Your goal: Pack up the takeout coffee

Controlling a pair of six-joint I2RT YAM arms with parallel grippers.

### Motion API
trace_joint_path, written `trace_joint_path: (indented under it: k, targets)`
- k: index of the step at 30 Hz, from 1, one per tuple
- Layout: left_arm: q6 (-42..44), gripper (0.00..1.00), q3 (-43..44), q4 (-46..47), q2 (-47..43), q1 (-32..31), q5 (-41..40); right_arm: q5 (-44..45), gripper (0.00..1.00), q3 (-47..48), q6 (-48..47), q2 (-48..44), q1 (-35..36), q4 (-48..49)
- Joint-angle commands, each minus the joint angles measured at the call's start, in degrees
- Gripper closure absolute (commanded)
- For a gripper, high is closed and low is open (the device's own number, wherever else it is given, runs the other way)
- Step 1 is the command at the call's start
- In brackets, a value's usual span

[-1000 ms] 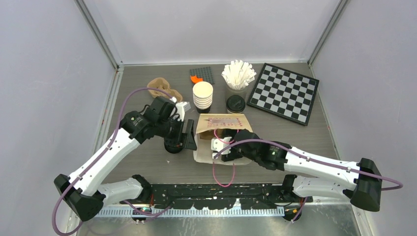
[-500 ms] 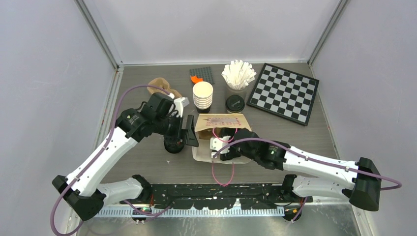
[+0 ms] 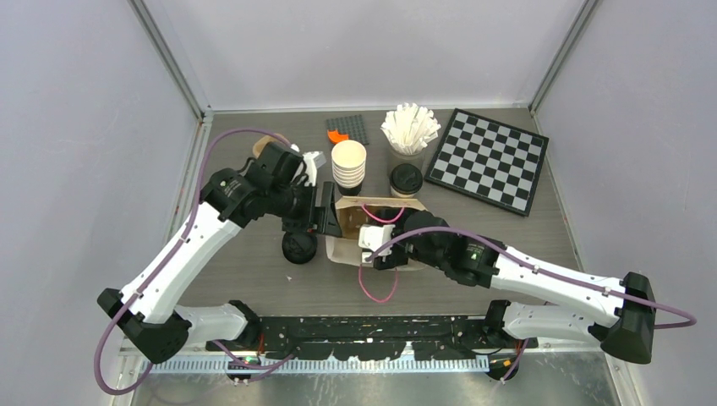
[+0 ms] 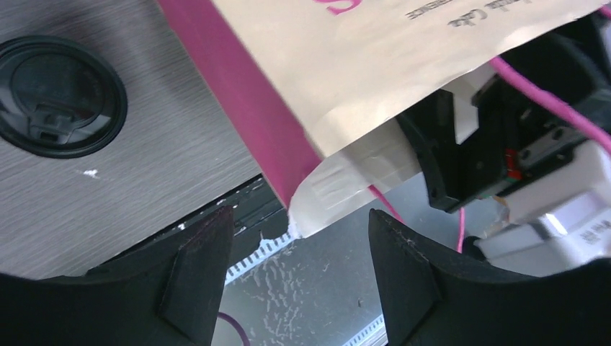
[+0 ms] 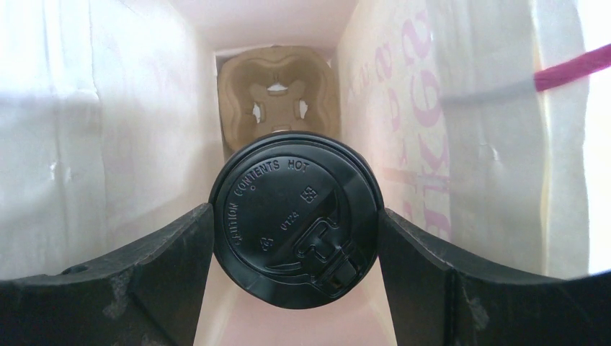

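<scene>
One takeout coffee (image 5: 295,220), a cup under a black lid, sits between my right gripper's (image 5: 295,245) fingers inside the paper bag (image 3: 385,211). Both fingers press the lid's sides, so the gripper is shut on it. A brown cup carrier (image 5: 277,97) lies at the bag's bottom. In the top view my right gripper (image 3: 365,248) reaches into the bag's mouth. A second takeout coffee (image 3: 298,248) (image 4: 61,97) stands free on the table, left of the bag. My left gripper (image 3: 325,220) (image 4: 295,220) hangs open at the bag's (image 4: 360,72) left corner, gripping nothing. A third lidded cup (image 3: 405,179) stands behind the bag.
A stack of lidless cups (image 3: 349,165) and a holder of white straws (image 3: 410,128) stand behind the bag. A checkerboard (image 3: 488,158) lies at the back right, a grey baseplate with an orange piece (image 3: 347,129) at the back. A brown carrier piece (image 3: 269,145) lies behind my left arm.
My left gripper has lifted off the lidded cup on the table and moved slightly back, still beside the bag's corner. The bag and my right gripper have shifted a little left.
</scene>
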Motion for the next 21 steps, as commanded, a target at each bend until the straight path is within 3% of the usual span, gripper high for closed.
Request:
trace_joint_path:
  k: [1,11,21]
  targets:
    - [0.07,0.30,0.36,-4.17,0.41,-0.22,-4.61,-1.71,0.34,2.88,1.68,-0.21,-0.27,3.60]
    - [0.27,0.41,-5.39,0.66,-1.03,-0.17,-3.48,-3.44,0.35,-0.40,-1.19,-0.38,-0.35,6.49]
    - [3.34,0.91,-9.15,4.60,-2.50,-0.18,3.39,-5.28,0.34,0.02,-6.13,-0.46,-2.23,6.00]
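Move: The near left corner of the bag's open rim is about 5 cm below the open left gripper, 2 cm back and 1 cm to its left. The loose black lid lies on the table some 22 cm below, about 6 cm ahead and 8 cm left; the held coffee cup's lid is roughly 12 cm right, 4 cm ahead and 8 cm lower. From the right hand, the cup holder in the bag is about 5 cm ahead, 7 cm left and 10 cm below. Lower the left gripper about 5 cm onto the near left corner of the bag's rim, easing a little left at first and then back, and close the fingers late in the descent to pinch the magenta side panel at its edge. Keep the right gripper's hold on the lidded cup inside the bag mouth, shifting it about 1 cm left and slightly up, then partly back and down. ##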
